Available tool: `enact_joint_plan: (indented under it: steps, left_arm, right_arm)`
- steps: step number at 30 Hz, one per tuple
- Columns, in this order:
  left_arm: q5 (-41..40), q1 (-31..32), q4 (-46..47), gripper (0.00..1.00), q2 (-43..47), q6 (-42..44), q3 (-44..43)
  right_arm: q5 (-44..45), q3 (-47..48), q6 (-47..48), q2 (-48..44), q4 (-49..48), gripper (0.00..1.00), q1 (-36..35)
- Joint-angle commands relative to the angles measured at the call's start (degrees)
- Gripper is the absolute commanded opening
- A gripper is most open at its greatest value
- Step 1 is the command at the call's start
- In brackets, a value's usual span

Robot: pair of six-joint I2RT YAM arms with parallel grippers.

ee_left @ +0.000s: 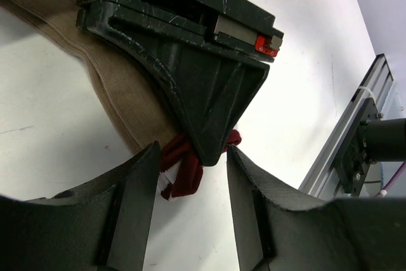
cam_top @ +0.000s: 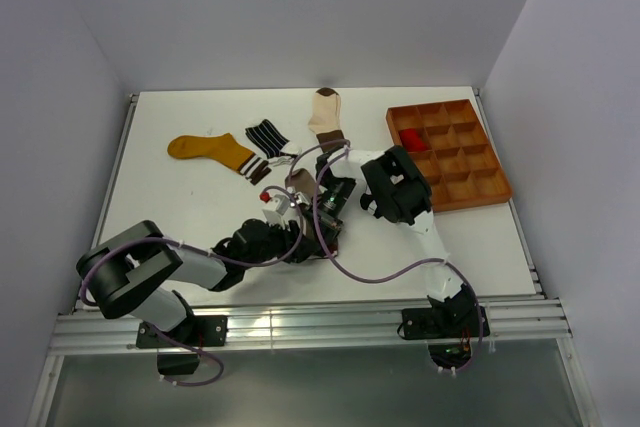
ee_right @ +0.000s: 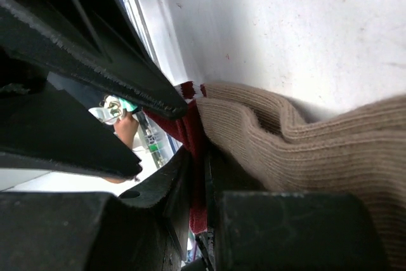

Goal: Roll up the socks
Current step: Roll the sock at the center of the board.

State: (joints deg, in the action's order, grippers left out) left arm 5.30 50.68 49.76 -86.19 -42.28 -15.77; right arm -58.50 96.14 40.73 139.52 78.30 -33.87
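The taupe sock lies flat mid-table, its dark red and white striped cuff bunched at one end. My right gripper is shut on that cuff, with the taupe knit pressed against its finger. My left gripper is open, its two fingers on either side of the right gripper's tip and the cuff, holding nothing. From above, both grippers meet over the taupe sock. Further back lie the mustard sock, the black-white striped sock and the cream-and-brown sock.
A brown compartmented tray stands at the back right, with a red sock in one compartment. A purple cable loops across the table by the right arm. The aluminium rail marks the near table edge.
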Motion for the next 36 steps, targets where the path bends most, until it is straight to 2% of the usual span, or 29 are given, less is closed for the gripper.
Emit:
enact_joint_plan:
  steps: [1, 6, 11, 27, 32, 36]
  left_arm:
    - [0.5, 0.3, -0.6, 0.52, 1.6, 2.6, -0.3]
    - [0.5, 0.3, -5.1, 0.52, 6.1, 4.6, 0.5]
    - [0.9, 0.3, -10.0, 0.48, 7.9, 6.4, -0.3]
    - [0.0, 0.3, -12.1, 0.41, 3.6, 8.7, -5.0]
    - [0.1, 0.3, -13.2, 0.33, 1.3, 9.1, -7.0]
    - [1.0, 0.3, -12.4, 0.31, 1.1, 8.7, -6.6]
  right_arm:
    - [0.1, 2.0, 3.0, 1.1, 3.0, 0.16, 0.9]
    - [-0.2, 2.4, 4.3, 1.6, 4.2, 0.16, 1.3]
    - [-0.5, 2.5, 4.0, 2.0, 4.1, 0.15, 1.5]
    - [-0.6, 3.4, 3.4, 2.5, 4.2, 0.14, 1.7]
    - [-0.6, 3.4, 3.4, 2.4, 4.2, 0.14, 1.8]
    - [-0.6, 3.4, 3.3, 2.6, 4.2, 0.14, 1.9]
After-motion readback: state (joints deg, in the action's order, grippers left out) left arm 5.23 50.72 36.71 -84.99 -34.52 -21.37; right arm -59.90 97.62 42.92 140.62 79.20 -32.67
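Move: The brown sock's dark red cuff, pinched in the right hand's fingers, lies just beyond the left fingertips, about 1 cm ahead, 2 cm to the right and 2 cm lower. From the left hand, the black striped sock is some 23 cm ahead and 6 cm left. From the right hand, the black-and-white sock is about 16 cm ahead and 13 cm right. Left hand eases about 1.5 cm left, then back right, fingers narrowing around the cuff; right keeps its pinch. ##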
